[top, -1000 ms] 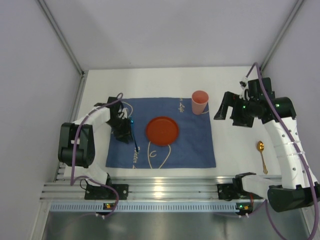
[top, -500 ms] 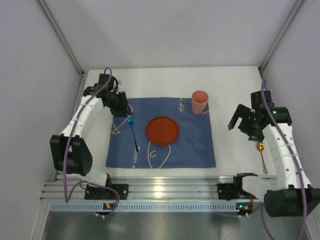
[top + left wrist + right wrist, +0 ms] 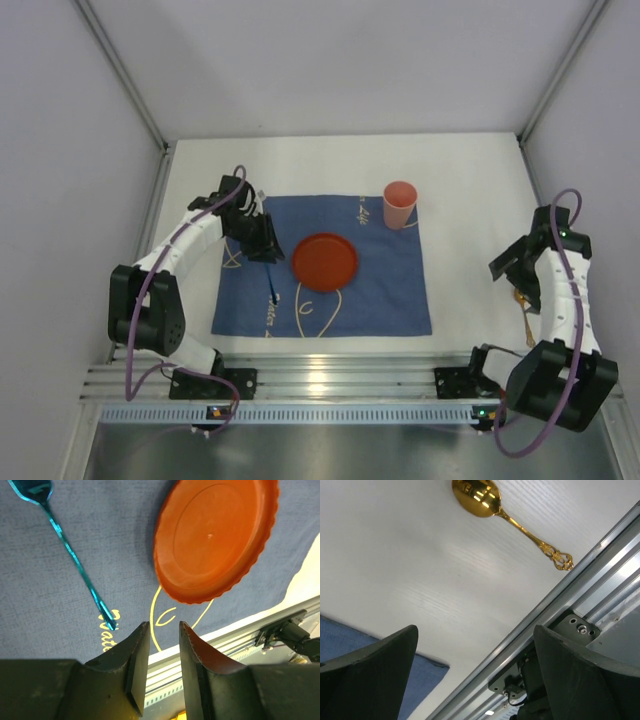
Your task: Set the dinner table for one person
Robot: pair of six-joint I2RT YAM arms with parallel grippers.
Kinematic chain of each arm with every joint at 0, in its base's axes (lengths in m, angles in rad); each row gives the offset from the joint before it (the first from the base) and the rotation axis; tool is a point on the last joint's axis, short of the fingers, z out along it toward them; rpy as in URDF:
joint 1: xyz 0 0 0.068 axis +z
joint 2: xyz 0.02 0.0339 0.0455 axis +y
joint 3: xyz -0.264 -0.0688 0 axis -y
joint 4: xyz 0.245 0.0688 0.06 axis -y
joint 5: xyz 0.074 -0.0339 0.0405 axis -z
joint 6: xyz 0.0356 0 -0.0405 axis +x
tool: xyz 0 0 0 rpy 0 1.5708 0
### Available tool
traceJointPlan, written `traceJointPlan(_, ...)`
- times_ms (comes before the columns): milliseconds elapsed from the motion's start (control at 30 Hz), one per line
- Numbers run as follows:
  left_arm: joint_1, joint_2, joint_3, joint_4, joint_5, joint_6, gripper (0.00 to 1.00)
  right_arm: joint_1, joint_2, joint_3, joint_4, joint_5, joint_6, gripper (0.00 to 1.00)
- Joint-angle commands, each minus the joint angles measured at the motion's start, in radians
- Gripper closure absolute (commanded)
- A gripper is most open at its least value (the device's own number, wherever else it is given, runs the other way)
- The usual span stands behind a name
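The white dinner table point(image 3: 330, 160) carries a blue cloth point(image 3: 380, 290) with an orange plate point(image 3: 324, 261) in its middle and a pink cup point(image 3: 400, 204) at its back right corner. A blue fork point(image 3: 65, 545) lies on the cloth left of the plate point(image 3: 215, 537). My left gripper point(image 3: 266, 246) hovers over the fork's point(image 3: 272, 287) upper end; its jaws stand a narrow gap apart with nothing between them point(image 3: 162, 630). A gold spoon point(image 3: 490, 502) lies on bare table to the right of the cloth. My right gripper point(image 3: 475, 645) hangs wide open and empty near it point(image 3: 514, 264).
A slotted aluminium rail point(image 3: 330, 380) runs along the near edge, with both arm bases on it. Grey walls close in the left, back and right. The cloth's near right corner point(image 3: 420, 680) shows in the right wrist view.
My left gripper left the fork, swung to the back left, then came back over the cloth beside the plate. My right arm moved from beside the cup to above the spoon.
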Motion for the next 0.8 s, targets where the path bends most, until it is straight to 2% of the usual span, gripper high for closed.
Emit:
traceJointPlan(0,0.004,-0.011,0.003,0.073,0.064,0.028,0.65,-0.047,-0.003,-0.030,0.106,0.052,0.016,0.00)
traceJointPlan(133,0.007,-0.004,0.017,0.067,0.075,0.071,0.66,-0.067,0.086,-0.067,0.174,0.110,0.020,0.00)
traceJointPlan(333,0.007,-0.014,0.014,0.079,0.127,0.050,0.67,-0.080,0.160,-0.064,0.198,0.184,0.047,0.00)
traceJointPlan(767,0.009,-0.002,0.025,0.075,0.092,0.064,0.67,-0.176,0.424,-0.105,0.408,0.159,-0.042,0.00)
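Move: The gold spoon lies on the table about 8 cm to the right of the wide-open right hand, some 12 cm below it and a centimetre or so nearer the base. The red plate is roughly 43 cm left of that hand and 10 cm ahead, and the pink cup about 23 cm left and 23 cm ahead. From the left hand the spoon is about 62 cm to the right, 12 cm back and 11 cm down. The right hand sinks about 9 cm while swinging some 6.5 cm to the right, bringing its empty, wide-open fingers down close above the gold spoon, with the drop steepest near the end. On the way the wrist turns clockwise about 10 degrees and the fingertips swing back towards the base by roughly as much, and the fingers do not yet close. ##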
